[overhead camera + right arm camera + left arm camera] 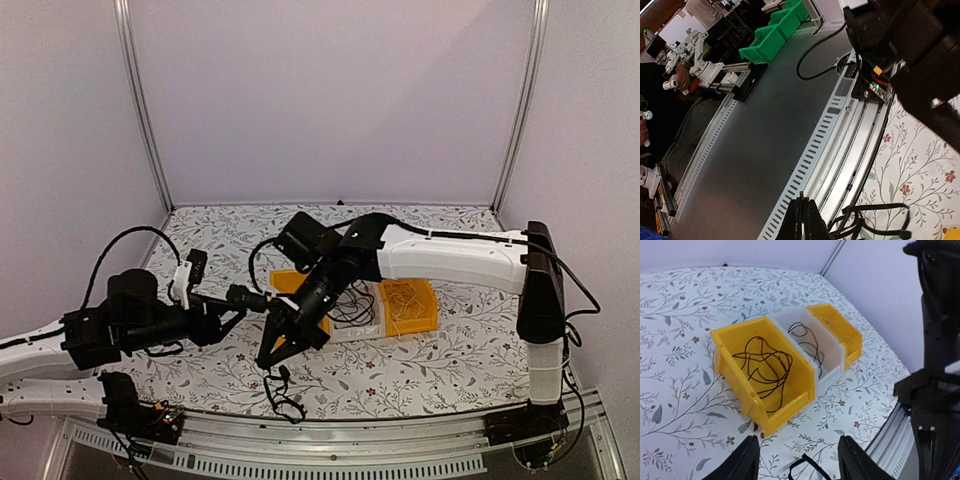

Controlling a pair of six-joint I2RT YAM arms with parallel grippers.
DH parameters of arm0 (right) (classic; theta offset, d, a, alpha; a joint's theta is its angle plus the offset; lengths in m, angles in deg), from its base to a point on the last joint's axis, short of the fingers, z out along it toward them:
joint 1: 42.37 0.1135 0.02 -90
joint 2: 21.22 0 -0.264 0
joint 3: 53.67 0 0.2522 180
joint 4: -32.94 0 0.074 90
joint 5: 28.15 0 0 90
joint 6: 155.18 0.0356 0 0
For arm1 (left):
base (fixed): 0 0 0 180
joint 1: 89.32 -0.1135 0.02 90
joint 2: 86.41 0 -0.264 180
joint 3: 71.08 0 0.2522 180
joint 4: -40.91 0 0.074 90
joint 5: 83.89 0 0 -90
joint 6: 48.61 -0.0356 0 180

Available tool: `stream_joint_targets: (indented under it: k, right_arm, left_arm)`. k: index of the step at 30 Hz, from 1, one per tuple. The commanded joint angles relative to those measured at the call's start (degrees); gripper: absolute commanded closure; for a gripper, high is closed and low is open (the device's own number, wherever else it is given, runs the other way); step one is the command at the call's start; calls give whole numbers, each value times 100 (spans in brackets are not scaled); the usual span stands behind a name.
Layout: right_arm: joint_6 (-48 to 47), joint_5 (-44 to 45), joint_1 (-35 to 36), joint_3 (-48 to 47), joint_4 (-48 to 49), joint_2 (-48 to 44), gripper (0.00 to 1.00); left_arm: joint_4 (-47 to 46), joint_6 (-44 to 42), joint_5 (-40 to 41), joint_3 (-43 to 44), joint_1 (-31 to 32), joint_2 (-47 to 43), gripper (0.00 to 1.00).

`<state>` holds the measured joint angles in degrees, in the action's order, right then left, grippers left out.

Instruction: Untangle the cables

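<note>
A thin black cable (283, 392) dangles from my right gripper (266, 362) down to the table's front edge. In the right wrist view that gripper (805, 206) is shut, a small plug end poking out at its tip, with the rest of the black cable (875, 220) bunched just beside it. My left gripper (799, 452) hangs open above the table, and nothing lies between its fingers (746, 460). More black cables lie in the near yellow bin (790, 395) and the white bin (832, 367). A pale cable (405, 300) sits in the far yellow bin (432, 312).
The three bins stand side by side mid-table. The right arm (935, 365) rises close on the right of the left wrist view. A slotted metal rail (350, 432) runs along the table's front edge, with the floor dropping away beyond it.
</note>
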<state>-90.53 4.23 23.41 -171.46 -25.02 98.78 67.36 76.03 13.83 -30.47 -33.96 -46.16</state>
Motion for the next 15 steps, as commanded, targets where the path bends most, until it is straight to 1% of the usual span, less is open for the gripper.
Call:
stream_joint_targets:
  k: [1, 4, 8, 12, 15]
  right_arm:
    - [-73, -114, -233, -862, -477, -607, 100]
    - [23, 54, -389, -1354, -519, -736, 100]
    - [59, 330, -529, -1677, -361, -917, 100]
    - [77, 641, -619, -1800, -122, -1078, 100]
    - [99, 726, -691, -1927, -109, -1108, 100]
  left_arm:
    - [-1736, -526, -690, -612, 126, -1135, 46]
    - [-1780, -619, -937, -582, 120, -1333, 45]
    - [-1885, -808, -1140, -376, 196, -940, 43]
    - [-2582, -1107, -1017, -366, 513, -364, 43]
    - [-3228, -1557, -916, -413, 762, 100, 43]
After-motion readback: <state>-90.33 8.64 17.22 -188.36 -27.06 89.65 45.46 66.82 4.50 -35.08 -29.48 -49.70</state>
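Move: The right hand already pinches the black cable, with its loose tail near the table edge, some 3 cm back, 3 cm to the right and 19 cm below. The left yellow bin lies about 25 cm ahead, 3 cm right and 16 cm below it; the white bin is 12 cm right of that. From the open left hand the cable's hanging part is roughly 12 cm back, 6 cm right and 9 cm below, the left yellow bin 13 cm ahead, 7 cm right and 15 cm below. Keeping its shut fingers on the black cable, the right hand hoists it fast, about 17 cm up and some 6 cm forward, slowing near the top as the wrist turns and the fingers point more to the left. The left hand, still open and holding nothing, rises about 7 cm, drawing back a little, then swings right towards the hanging cable while its fingers tip up towards level. ##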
